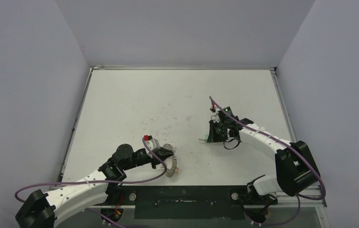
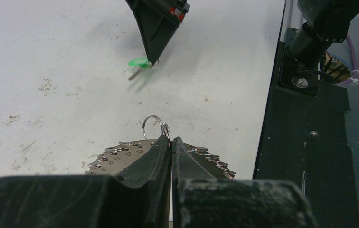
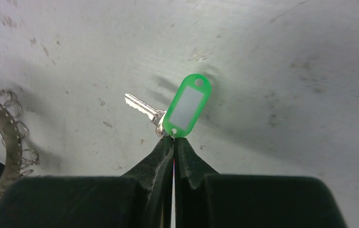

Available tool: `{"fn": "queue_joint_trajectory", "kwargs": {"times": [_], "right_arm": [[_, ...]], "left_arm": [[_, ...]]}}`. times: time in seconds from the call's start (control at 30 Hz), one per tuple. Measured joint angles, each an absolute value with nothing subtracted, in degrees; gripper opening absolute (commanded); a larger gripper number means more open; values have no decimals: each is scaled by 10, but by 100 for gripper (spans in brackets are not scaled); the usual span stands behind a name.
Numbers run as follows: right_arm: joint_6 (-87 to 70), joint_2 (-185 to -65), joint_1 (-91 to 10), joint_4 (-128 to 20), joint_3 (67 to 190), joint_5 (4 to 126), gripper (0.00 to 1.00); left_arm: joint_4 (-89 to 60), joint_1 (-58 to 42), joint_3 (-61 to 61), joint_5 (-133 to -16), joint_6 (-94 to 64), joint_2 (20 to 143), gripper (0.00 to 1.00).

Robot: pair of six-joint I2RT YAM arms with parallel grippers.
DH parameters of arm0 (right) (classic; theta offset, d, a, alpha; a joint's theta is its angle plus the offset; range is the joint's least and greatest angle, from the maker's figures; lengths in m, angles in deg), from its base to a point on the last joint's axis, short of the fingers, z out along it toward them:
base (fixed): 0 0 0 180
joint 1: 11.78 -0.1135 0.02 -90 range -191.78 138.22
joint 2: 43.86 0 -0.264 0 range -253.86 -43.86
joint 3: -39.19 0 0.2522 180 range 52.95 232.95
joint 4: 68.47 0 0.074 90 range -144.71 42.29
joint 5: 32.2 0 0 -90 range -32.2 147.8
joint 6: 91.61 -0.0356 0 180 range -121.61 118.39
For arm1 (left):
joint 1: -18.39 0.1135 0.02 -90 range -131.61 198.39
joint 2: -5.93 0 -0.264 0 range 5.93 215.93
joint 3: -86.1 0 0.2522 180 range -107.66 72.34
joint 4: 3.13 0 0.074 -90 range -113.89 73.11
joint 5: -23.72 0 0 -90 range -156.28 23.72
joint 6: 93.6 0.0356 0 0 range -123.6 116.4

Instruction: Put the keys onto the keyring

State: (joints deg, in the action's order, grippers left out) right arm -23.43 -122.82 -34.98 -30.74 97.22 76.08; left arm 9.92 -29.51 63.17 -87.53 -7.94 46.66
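The keyring (image 1: 172,165) is a flat silvery disc fringed with wire loops, near the front of the table (image 1: 168,95). My left gripper (image 1: 166,153) is shut on one of its loops; in the left wrist view the fingertips (image 2: 172,141) pinch the loop (image 2: 153,124) above the numbered ring (image 2: 120,159). One green key (image 3: 187,107) with a silver blade (image 3: 141,107) hangs at my right gripper (image 3: 174,138), which is shut on the tag's lower end. From above, the right gripper (image 1: 211,137) is at table centre-right, right of the ring. The left wrist view shows the green key (image 2: 139,63) under the right gripper (image 2: 155,58).
A black mounting plate (image 1: 182,202) runs along the near edge between the arm bases, and shows at the right of the left wrist view (image 2: 310,142). Metal rails (image 1: 282,104) border the table. The keyring's edge (image 3: 4,128) shows at left in the right wrist view.
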Motion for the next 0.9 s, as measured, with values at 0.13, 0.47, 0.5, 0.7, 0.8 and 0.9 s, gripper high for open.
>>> {"fn": "queue_joint_trajectory", "kwargs": {"times": [0.13, 0.47, 0.5, 0.7, 0.8, 0.9], "right_arm": [[-250, -1257, -432, -307, 972, 728, 2], [-269, -1265, -476, -306, 972, 634, 33], [-269, -1263, -477, -306, 972, 629, 33], [-268, -1236, -478, -308, 970, 623, 37], [-269, -1235, -478, -319, 964, 626, 43], [-274, -1235, -477, -330, 948, 636, 50]], "left_arm": [[98, -295, 632, -876, -79, 469, 0], [98, -295, 632, -876, -80, 469, 0], [98, -295, 632, -876, -80, 470, 0], [98, -295, 631, -876, -81, 473, 0], [98, -295, 630, -877, -81, 475, 0], [98, -295, 629, -877, -84, 476, 0]]}}
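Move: My right hand still pinches the green-tagged key. The bare table spot for it lies about 2 cm back, 3 cm left and 4 cm down. The keyring's middle is some 10 cm back, 17 cm left and 2 cm up, and the small ring at its held edge about 9 cm back, 16 cm left and 9 cm up. From my left hand, that spot is about 8 cm ahead, 13 cm right and 13 cm below. I set the green-tagged key down on the table: my right hand slants back, left and down, nearly 3 cm each way, towards the keyring, its left side dipping about 10 degrees. Then my fingers part to a bit under half open, let go, rise a centimetre and sink slightly again over the key. My left hand keeps its pinch on the keyring, still. ##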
